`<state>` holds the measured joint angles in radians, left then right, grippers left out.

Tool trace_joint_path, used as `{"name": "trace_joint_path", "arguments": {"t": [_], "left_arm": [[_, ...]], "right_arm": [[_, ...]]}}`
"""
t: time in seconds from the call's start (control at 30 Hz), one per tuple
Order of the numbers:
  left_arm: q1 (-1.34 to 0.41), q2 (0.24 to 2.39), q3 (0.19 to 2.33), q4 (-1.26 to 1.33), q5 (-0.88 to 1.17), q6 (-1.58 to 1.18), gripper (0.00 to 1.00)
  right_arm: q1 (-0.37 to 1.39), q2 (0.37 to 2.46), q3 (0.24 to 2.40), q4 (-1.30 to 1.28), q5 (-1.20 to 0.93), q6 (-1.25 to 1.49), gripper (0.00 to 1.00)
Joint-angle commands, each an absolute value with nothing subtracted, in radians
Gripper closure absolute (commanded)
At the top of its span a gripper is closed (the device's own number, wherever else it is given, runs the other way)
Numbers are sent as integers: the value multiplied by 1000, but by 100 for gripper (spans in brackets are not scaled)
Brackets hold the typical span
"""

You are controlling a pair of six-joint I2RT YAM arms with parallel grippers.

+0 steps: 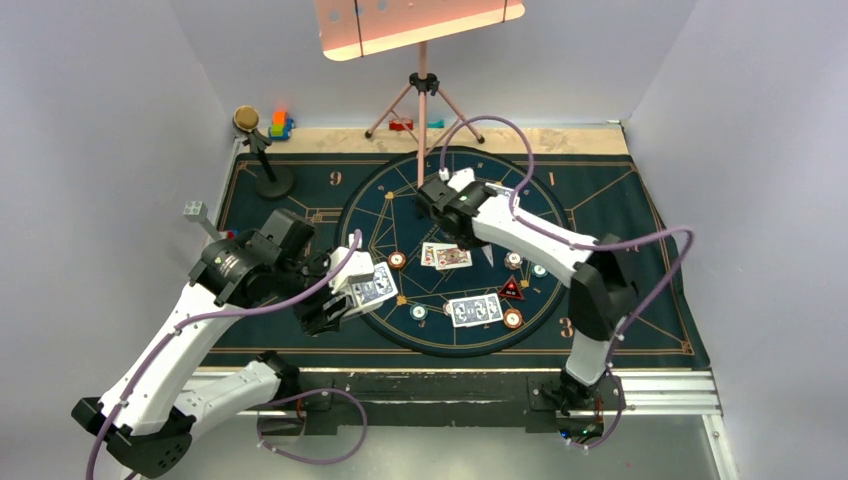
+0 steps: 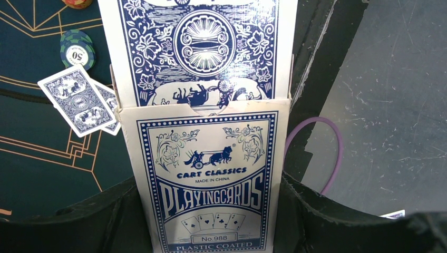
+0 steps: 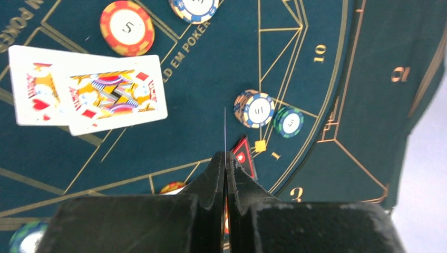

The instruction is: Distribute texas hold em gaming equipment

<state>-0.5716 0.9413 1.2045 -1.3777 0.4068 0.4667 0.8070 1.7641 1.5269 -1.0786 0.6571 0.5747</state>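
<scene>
My left gripper (image 2: 211, 216) is shut on a blue-and-white playing card box (image 2: 208, 174), with a card back (image 2: 203, 47) sticking out of its open top; the top view shows it at the mat's left (image 1: 370, 288). My right gripper (image 3: 225, 155) is shut on one playing card (image 3: 225, 126), seen edge-on as a thin line, above the mat's middle (image 1: 440, 205). Two face-up cards (image 3: 87, 89) lie left of it. Two face-down cards (image 1: 474, 310) lie nearer. Orange chips (image 1: 397, 261), a teal chip (image 3: 288, 121), a white chip (image 3: 254, 109) and the red-edged triangular marker (image 1: 511, 290) surround them.
The dark poker mat (image 1: 640, 300) covers most of the table. A pink tripod stand (image 1: 422, 100) and coloured toy blocks (image 1: 280, 124) stand at the back. A black post with a gold top (image 1: 262, 150) is at the back left. Purple cables loop over both arms.
</scene>
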Motion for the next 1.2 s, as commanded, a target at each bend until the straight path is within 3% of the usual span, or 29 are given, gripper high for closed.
{"name": "trace_joint_path", "arguments": {"t": [0.0,0.27,0.6,0.87,1.07,1.17], "left_arm": [[-567,934,1235,-1369,432,474,100],[-567,932,1233,-1372,425,474,100],[-567,930,1229,-1371,421,474,100],[-566,922,1232,-1365,405,467,100],[-566,926,1230,-1355,405,463,100],[-566,928,1232,-1353,404,463,100]], "right_arm": [[846,1910,1599,-1169,871,659,100],[882,2148,1743,-1228,932,709,100],[906,2189,1736,-1114,807,658,100],[907,2227,1750,-1069,720,632,88],[907,2195,1745,-1027,655,603,60],[907,2178,1749,-1015,628,588,52]]}}
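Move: The right hand holds a playing card on edge; the pair of face-up jacks it is taken to lies roughly 4 cm ahead, 11 cm left and 13 cm below. At the same table depth, the blue-white chip stack stands about 3 cm ahead and 4 cm right, the red triangle some 4 cm back and 4 cm right. From the left hand, which keeps the card box, the jacks are around 24 cm ahead, 27 cm right and 20 cm down. The held card goes down first, about 9 cm, as the right hand drifts a little forward and its fingers lean some 20 degrees farther to the right. Then the hand slides about 4 cm left towards the jacks, sinking a couple more centimetres and straightening partly, while the shut fingers open to nearly half and let the card go. ##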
